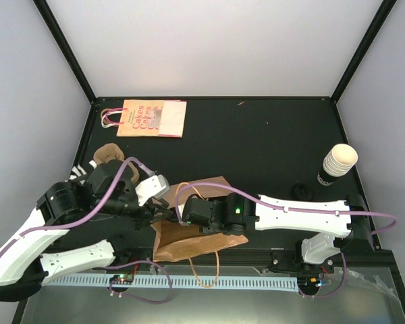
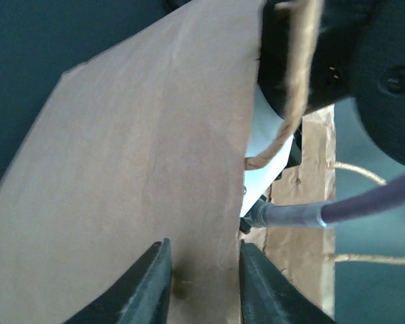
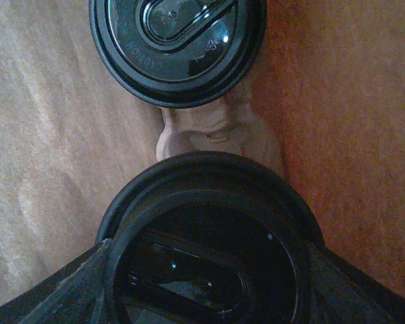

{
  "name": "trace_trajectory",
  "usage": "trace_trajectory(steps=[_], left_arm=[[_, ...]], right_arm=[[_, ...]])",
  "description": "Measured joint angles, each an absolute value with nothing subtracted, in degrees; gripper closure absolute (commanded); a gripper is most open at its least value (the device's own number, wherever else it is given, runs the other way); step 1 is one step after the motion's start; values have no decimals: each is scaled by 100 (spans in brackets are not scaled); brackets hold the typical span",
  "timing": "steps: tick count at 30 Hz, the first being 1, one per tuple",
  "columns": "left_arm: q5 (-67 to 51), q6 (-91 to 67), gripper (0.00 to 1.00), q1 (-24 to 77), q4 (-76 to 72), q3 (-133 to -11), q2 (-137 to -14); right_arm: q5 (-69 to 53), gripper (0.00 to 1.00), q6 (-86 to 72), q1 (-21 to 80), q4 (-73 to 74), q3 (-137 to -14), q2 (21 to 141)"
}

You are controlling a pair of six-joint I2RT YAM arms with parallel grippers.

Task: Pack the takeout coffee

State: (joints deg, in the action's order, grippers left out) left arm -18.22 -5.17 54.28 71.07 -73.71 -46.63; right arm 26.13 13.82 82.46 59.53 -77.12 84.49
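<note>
In the right wrist view my right gripper (image 3: 208,266) is shut on a takeout coffee (image 3: 209,229), one finger on each side of its round black lid. It is inside the brown paper bag (image 1: 189,244). A second black-lidded cup (image 3: 177,47) sits just beyond in a pale pulp tray (image 3: 209,131) on the bag's floor. My left gripper (image 2: 202,250) is at the bag's left rim. Its fingers are partly apart with the edge of the bag wall (image 2: 142,169) between them, and a gap still shows. The bag's twine handle (image 2: 293,88) hangs close by.
A printed orange paper bag (image 1: 152,118) lies flat at the back left. A brown pulp tray (image 1: 108,154) sits by the left arm. A stack of lidless cream cups (image 1: 339,162) lies at the right, with a loose black lid (image 1: 302,191) near it.
</note>
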Motion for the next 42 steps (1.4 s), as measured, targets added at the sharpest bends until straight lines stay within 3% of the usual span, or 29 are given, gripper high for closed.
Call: trace_trajectory(steps=[3, 42], left_arm=[[-1730, -530, 98, 5489, 7142, -7509, -4703], [-1313, -897, 98, 5527, 7107, -7679, -4960]], right_arm=[[2609, 48, 1382, 8246, 5968, -7712, 8449], [3096, 49, 438, 8683, 6805, -8525, 8910]])
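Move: The takeout bag's rim is already between the left fingers, 1 or 2 cm to their right and about 1 below; one twine handle stands some 6 cm ahead and 6 right, the right gripper about 10 right, level ahead. From the right hand, which holds a lidded coffee inside the bag, the carrier's free well lies roughly 12 cm below, 4 ahead and 4 left; the coffee already in the carrier stands about 12 left, 1 ahead and 10 below. Shut the left gripper on the bag's rim and keep the pinch while easing the hand about 1.5 cm forward and slightly up. With the right hand, keep hold of the lidded coffee and, after a brief small shift to the right, lift it some 3 cm away from the carrier, drawing slightly back and left, then sink about 1 cm again. ##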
